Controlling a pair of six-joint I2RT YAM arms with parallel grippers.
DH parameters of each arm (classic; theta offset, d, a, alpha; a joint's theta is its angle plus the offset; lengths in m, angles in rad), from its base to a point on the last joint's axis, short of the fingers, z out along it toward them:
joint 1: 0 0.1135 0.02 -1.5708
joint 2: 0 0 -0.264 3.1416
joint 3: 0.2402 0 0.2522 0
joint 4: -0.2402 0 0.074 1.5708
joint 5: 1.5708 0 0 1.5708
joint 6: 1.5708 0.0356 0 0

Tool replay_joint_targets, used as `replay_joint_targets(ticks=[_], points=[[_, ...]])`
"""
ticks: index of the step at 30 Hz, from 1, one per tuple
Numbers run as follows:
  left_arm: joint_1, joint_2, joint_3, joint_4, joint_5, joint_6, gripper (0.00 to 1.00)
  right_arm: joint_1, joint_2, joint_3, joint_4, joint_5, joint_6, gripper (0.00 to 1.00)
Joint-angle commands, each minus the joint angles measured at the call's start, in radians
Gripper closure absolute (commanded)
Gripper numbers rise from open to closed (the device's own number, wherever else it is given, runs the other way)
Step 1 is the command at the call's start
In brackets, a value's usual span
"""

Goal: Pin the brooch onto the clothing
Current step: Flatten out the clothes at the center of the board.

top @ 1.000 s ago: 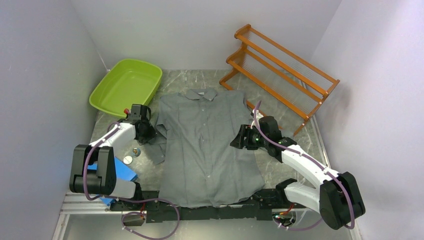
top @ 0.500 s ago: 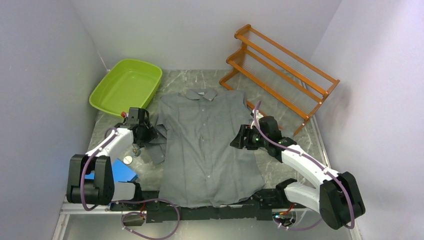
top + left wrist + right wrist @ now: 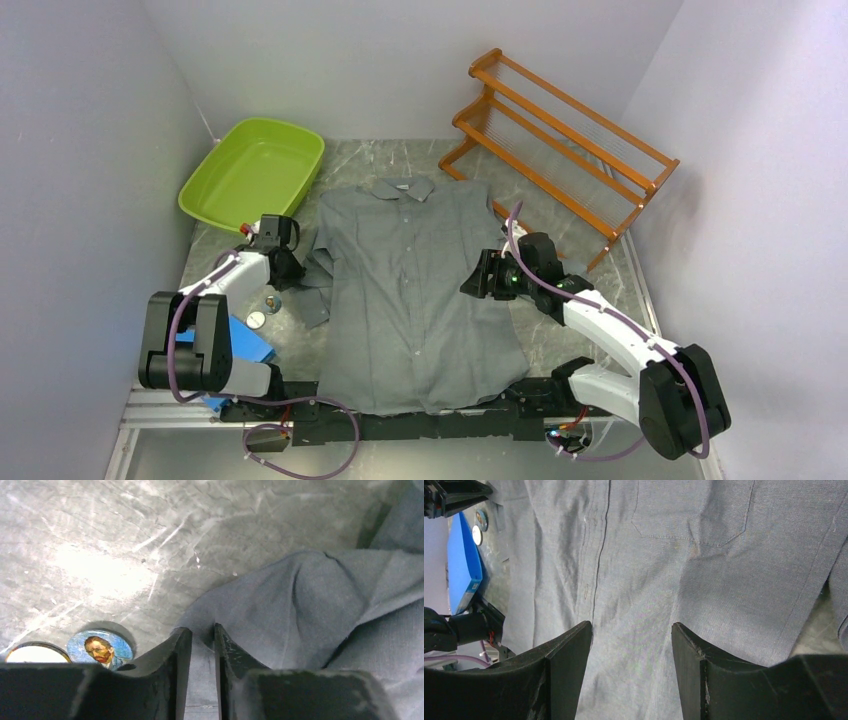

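Note:
The clothing (image 3: 415,290), a dark-grey button-up shirt, lies flat along the table's middle with its collar at the far end. Its left sleeve (image 3: 300,600) is rumpled. My left gripper (image 3: 288,268) (image 3: 202,630) sits at that sleeve's edge, jaws nearly together with sleeve cloth in the narrow gap. The brooch (image 3: 100,649) (image 3: 270,302), a round badge with a painted portrait, lies on the table just left of the fingers, untouched. My right gripper (image 3: 472,280) (image 3: 631,630) hovers open over the shirt front, below the chest pocket (image 3: 691,515), holding nothing.
A pale round disc (image 3: 35,652) (image 3: 256,320) lies beside the brooch. A blue box (image 3: 245,345) (image 3: 461,565) sits near the left arm's base. A green tub (image 3: 250,170) stands at the back left. An orange wooden rack (image 3: 560,140) stands at the back right.
The left gripper's jaws widened, then narrowed onto the sleeve edge, and the left arm shifted slightly by the sleeve. The right arm has not moved.

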Motion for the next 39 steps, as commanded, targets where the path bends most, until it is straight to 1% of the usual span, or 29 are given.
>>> replay_joint_targets(ticks=[1, 2, 3, 4, 6, 8, 12, 17, 21, 25, 28, 30, 32, 37, 39], points=[[0.005, -0.032, 0.051, 0.005, -0.089, 0.013, 0.78, -0.004, -0.035, -0.010, 0.030, 0.002, -0.013, 0.36], [0.005, -0.043, 0.067, -0.010, -0.094, 0.023, 0.84, -0.004, -0.035, -0.013, 0.032, 0.001, -0.012, 0.36], [0.004, -0.053, 0.085, -0.026, -0.100, 0.035, 0.94, -0.004, -0.035, -0.015, 0.033, 0.001, -0.011, 0.36], [0.004, -0.064, 0.108, -0.049, -0.110, 0.044, 0.97, -0.004, -0.034, -0.017, 0.034, -0.001, -0.011, 0.36], [0.004, -0.084, 0.158, -0.118, -0.140, 0.065, 0.97, -0.004, -0.031, -0.023, 0.038, -0.002, -0.008, 0.36], [0.004, -0.105, 0.205, -0.184, -0.204, 0.077, 0.97, -0.004, -0.029, -0.027, 0.045, -0.006, -0.001, 0.36], [0.005, -0.147, 0.288, -0.278, -0.281, 0.103, 0.97, -0.004, -0.020, -0.034, 0.063, -0.015, 0.005, 0.36], [0.004, -0.179, 0.365, -0.328, -0.363, 0.132, 0.97, -0.004, -0.002, -0.032, 0.072, -0.026, 0.007, 0.36], [0.004, -0.156, 0.423, -0.370, -0.471, 0.119, 0.97, -0.004, 0.007, -0.036, 0.082, -0.032, 0.011, 0.36], [0.004, -0.119, 0.455, -0.384, -0.566, 0.155, 0.97, -0.004, 0.009, -0.041, 0.086, -0.036, 0.014, 0.36], [0.003, -0.095, 0.471, -0.365, -0.678, 0.197, 0.98, -0.004, 0.006, -0.044, 0.082, -0.030, 0.011, 0.36], [0.003, -0.083, 0.506, -0.404, -0.729, 0.171, 0.97, -0.004, 0.010, -0.044, 0.084, -0.027, 0.010, 0.36], [0.003, -0.081, 0.544, -0.432, -0.744, 0.147, 0.97, -0.004, 0.019, -0.042, 0.087, -0.030, 0.011, 0.36], [0.002, -0.101, 0.498, -0.312, -0.813, 0.239, 0.97, -0.004, 0.045, -0.038, 0.106, -0.041, 0.014, 0.36], [0.002, -0.087, 0.497, -0.324, -0.835, 0.238, 0.97, -0.004, 0.052, -0.041, 0.114, -0.043, 0.015, 0.36]])
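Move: The end of the shirt's left sleeve lies bunched right between the left hand's half-open fingertips, no more than a centimetre below. Counted from that hand, the brooch sits about 5 cm back and 5 cm left, the white badge about 8 cm back and 8 cm left, and the green basin's middle some 20 cm ahead and 8 cm left. From the right hand the sleeve end is roughly 34 cm left, 1 cm ahead, 8 cm below. The sleeve end is pinched as the left fingers close from part-open to shut, then carried about 20 cm up off the table, quickly at first. As the climb slows, the left hand swings some 12 cm left, away from the shirt body, rolling about 40 degrees so that its fingertips swing out to the left; the grip is kept. ##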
